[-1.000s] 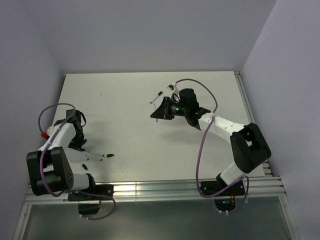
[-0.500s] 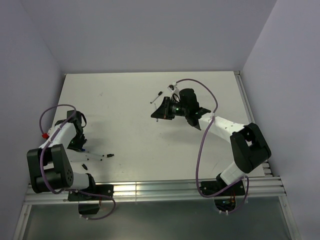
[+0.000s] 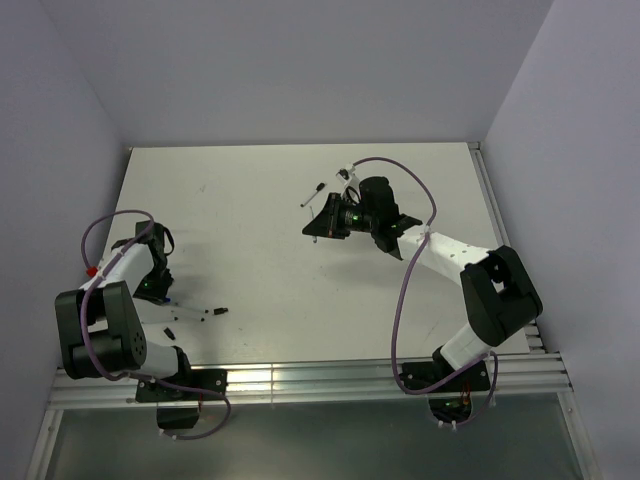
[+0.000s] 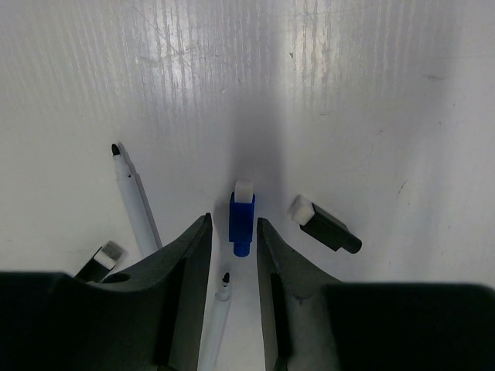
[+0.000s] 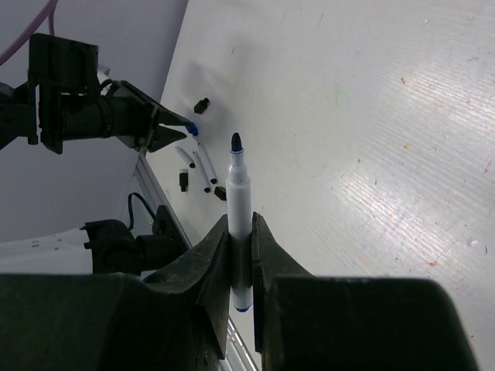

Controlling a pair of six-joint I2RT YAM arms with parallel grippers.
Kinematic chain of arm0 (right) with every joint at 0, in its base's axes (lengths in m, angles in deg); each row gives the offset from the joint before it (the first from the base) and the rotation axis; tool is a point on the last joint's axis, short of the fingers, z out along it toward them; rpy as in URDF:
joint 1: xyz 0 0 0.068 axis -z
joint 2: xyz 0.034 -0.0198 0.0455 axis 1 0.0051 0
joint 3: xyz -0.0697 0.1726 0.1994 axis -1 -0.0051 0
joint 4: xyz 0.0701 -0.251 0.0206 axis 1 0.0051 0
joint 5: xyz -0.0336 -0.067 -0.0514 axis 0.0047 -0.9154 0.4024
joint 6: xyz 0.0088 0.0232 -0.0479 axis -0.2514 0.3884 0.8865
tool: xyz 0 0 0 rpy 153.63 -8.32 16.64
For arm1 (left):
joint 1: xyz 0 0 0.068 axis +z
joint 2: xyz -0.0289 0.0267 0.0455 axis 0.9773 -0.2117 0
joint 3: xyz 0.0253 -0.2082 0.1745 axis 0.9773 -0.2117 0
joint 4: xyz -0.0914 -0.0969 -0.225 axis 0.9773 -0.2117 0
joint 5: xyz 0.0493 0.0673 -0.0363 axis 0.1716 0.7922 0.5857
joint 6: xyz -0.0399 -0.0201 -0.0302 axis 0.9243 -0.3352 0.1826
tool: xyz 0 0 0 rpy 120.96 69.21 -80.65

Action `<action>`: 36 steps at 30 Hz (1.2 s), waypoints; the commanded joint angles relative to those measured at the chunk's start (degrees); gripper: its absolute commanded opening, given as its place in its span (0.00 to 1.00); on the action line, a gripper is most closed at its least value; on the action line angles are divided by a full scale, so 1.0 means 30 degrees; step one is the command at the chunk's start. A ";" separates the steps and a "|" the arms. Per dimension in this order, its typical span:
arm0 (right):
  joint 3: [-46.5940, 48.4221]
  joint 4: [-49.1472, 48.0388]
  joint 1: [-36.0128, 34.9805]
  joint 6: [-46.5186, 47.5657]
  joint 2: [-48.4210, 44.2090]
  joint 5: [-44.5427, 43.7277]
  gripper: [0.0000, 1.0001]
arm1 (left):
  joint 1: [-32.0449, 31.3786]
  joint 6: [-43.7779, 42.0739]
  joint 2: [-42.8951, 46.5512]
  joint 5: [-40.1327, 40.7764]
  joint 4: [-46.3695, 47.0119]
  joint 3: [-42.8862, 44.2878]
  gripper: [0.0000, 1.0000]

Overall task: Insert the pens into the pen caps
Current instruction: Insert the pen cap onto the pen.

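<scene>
The blue pen cap [image 4: 242,220] lies on the table between the tips of my left gripper [image 4: 233,232], which is open with a gap on the cap's left side. Further back between its fingers lies a white pen [image 4: 216,309] with a dark tip. A second pen [image 4: 133,197] lies to the left, and a black cap [image 4: 325,226] to the right. My right gripper [image 5: 240,232] is shut on a blue-tipped white pen [image 5: 238,193], held above mid-table with its tip pointing out past the fingertips. In the top view the left gripper [image 3: 158,288] is at the near left and the right gripper [image 3: 315,228] is at the centre.
Another black cap [image 4: 100,261] lies by the left finger. In the top view a pen [image 3: 195,314] and a small cap [image 3: 170,331] lie near the front left. The walls stand close to the left arm. The table's metal rail [image 3: 300,380] runs along the near edge.
The left arm has shifted slightly, its gripper settling over the blue cap. The right arm and its pen have not moved.
</scene>
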State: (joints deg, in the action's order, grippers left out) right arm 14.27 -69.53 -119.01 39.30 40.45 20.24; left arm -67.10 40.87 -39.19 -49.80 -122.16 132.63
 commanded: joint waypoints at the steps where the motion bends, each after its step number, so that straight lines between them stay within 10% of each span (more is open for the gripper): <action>1: 0.0107 -0.0399 0.0216 0.0140 0.0015 -0.0104 0.00 | 0.0015 0.0299 -0.0160 -0.0066 0.0165 -0.0008 0.34; 19: 0.0165 -0.0341 0.0362 0.0226 0.0192 -0.0015 0.00 | 0.0044 0.0828 -0.0980 -0.0152 0.0484 -0.0270 0.33; 27: 0.0195 -0.0018 0.0421 0.0491 0.0015 -0.0250 0.00 | 0.0015 0.0593 -0.0747 -0.0505 0.1278 -0.0799 0.02; 36: 0.0487 0.0537 0.0421 0.1105 -0.0219 0.0071 0.00 | 0.0015 -0.0782 0.2588 -0.1383 0.0342 0.0196 0.00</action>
State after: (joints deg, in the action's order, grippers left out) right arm 14.27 -68.22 -118.31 40.86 40.45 19.91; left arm -67.10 41.24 -37.00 -52.22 -119.65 131.45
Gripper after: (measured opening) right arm 0.172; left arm 0.059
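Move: The blue cap lies right under the left hand, between its parted fingertips and only 1 cm or so below the hand point. A black cap is about 4 cm ahead of the blue cap and 1 cm right of it. A black-tipped pen lies some 5 cm behind the blue cap and 1 cm left, with another pen about 8 cm to its right and 1 cm back. From the right hand, the blue cap is roughly 40 cm left, 10 cm back and 17 cm lower. The left fingers pinch the blue cap across its sides: the hand first sinks about 1 cm straight down over the cap with fingers part open, then shuts them on it. Keeping that grip, the hand starts up, rising roughly 1.5 cm from its lowest point and easing slightly forward and right. ##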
